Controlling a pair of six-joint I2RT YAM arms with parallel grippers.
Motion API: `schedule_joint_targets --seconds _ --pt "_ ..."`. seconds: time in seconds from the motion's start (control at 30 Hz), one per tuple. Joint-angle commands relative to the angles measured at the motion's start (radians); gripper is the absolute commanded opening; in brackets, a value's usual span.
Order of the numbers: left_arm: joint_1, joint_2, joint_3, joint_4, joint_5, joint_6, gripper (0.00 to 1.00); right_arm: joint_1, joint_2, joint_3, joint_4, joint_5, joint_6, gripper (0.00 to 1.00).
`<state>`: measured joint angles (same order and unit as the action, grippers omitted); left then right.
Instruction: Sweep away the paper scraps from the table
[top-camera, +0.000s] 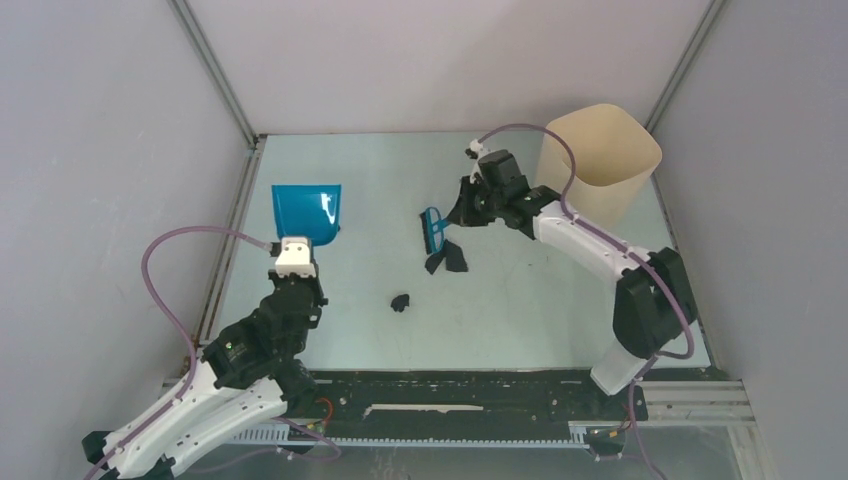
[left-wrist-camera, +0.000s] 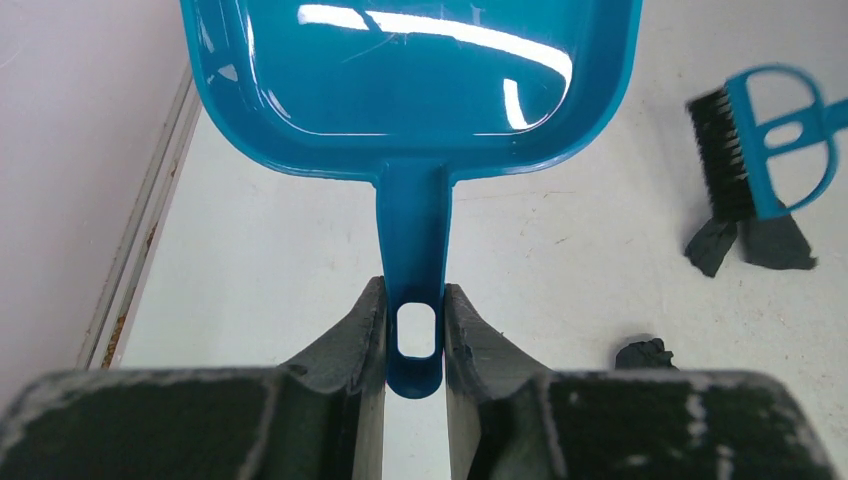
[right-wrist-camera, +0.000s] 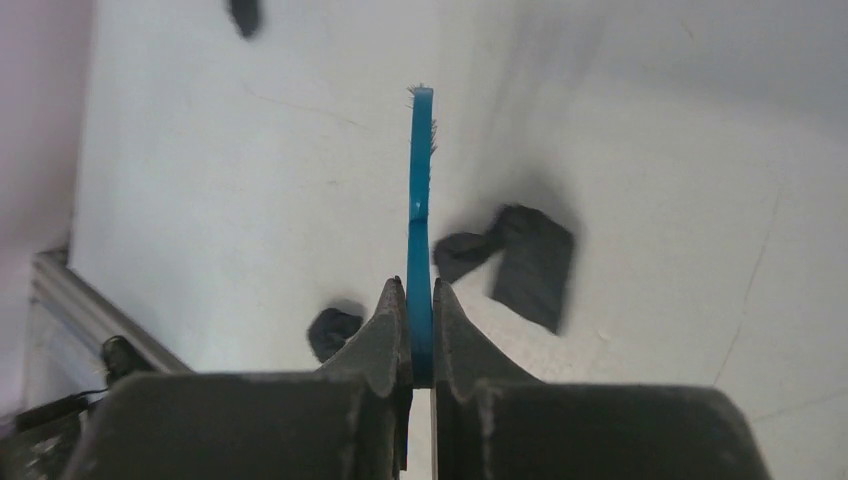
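Observation:
The blue dustpan (top-camera: 307, 212) is held up above the left of the table (top-camera: 560, 300). My left gripper (left-wrist-camera: 415, 320) is shut on the dustpan's (left-wrist-camera: 410, 70) handle, just in front of the pan. My right gripper (right-wrist-camera: 420, 300) is shut on the handle of the small blue brush (right-wrist-camera: 420, 190), which hangs bristles down at mid-table (top-camera: 434, 231). Two flat dark paper scraps (top-camera: 446, 260) lie right beside the bristles. A crumpled dark scrap (top-camera: 400, 301) sits nearer, between the arms. The right wrist view shows the flat scraps (right-wrist-camera: 530, 262), a small dark one (right-wrist-camera: 333, 332) and another far off (right-wrist-camera: 244, 15).
A tall beige bin (top-camera: 598, 160) stands at the table's back right corner, just behind my right arm. Metal rails edge the table on the left (top-camera: 232, 240). Grey walls close in both sides and the back.

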<state>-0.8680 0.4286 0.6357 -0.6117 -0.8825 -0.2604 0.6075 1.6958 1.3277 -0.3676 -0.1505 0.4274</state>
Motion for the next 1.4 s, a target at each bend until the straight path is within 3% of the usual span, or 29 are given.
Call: schedule_joint_targets --seconds 0.0,0.17,0.53,0.77,0.93,1.17,1.37 --pt "0.017 0.006 0.001 0.03 0.017 0.016 0.0 0.02 -0.097 0.004 0.144 -0.179 -0.067 0.0" --pt "0.021 0.009 0.001 0.029 0.014 0.015 0.0 0.072 0.011 0.118 0.177 -0.169 -0.048 0.0" --pt "0.025 -0.02 -0.005 0.014 -0.027 -0.019 0.0 0.098 0.531 0.622 0.206 -0.341 0.204 0.0" --pt "0.024 -0.008 -0.007 0.017 -0.044 -0.023 0.0 0.088 0.791 0.863 0.3 -0.417 0.487 0.0" --pt "0.025 0.013 -0.002 0.016 -0.042 -0.024 0.0 0.085 0.894 0.995 0.263 -0.295 0.557 0.0" --pt "0.023 -0.027 -0.02 0.057 0.057 0.038 0.0 0.071 0.851 0.93 0.1 -0.191 0.611 0.0" --pt "0.024 0.002 0.005 0.041 0.096 0.031 0.0 0.05 0.66 0.63 0.044 -0.211 0.566 0.0"
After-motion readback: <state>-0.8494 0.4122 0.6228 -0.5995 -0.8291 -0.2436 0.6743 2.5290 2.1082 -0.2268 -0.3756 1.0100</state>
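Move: The right hand holds the brush; the far paper scrap lies about 15 cm ahead and 29 cm to its left, 14 cm below. At that same depth, the scrap pair is 5 cm ahead and 1 cm left, the round scrap 6 cm back and 12 cm left. The dustpan hovers level in depth, 33 cm left and 3 cm higher. From the left hand, the far scrap is about 28 cm ahead, 7 cm right, 21 cm below. Right hand lifts the gripped brush, swings it left some 20 cm and forward, then lowers towards the far scrap. ##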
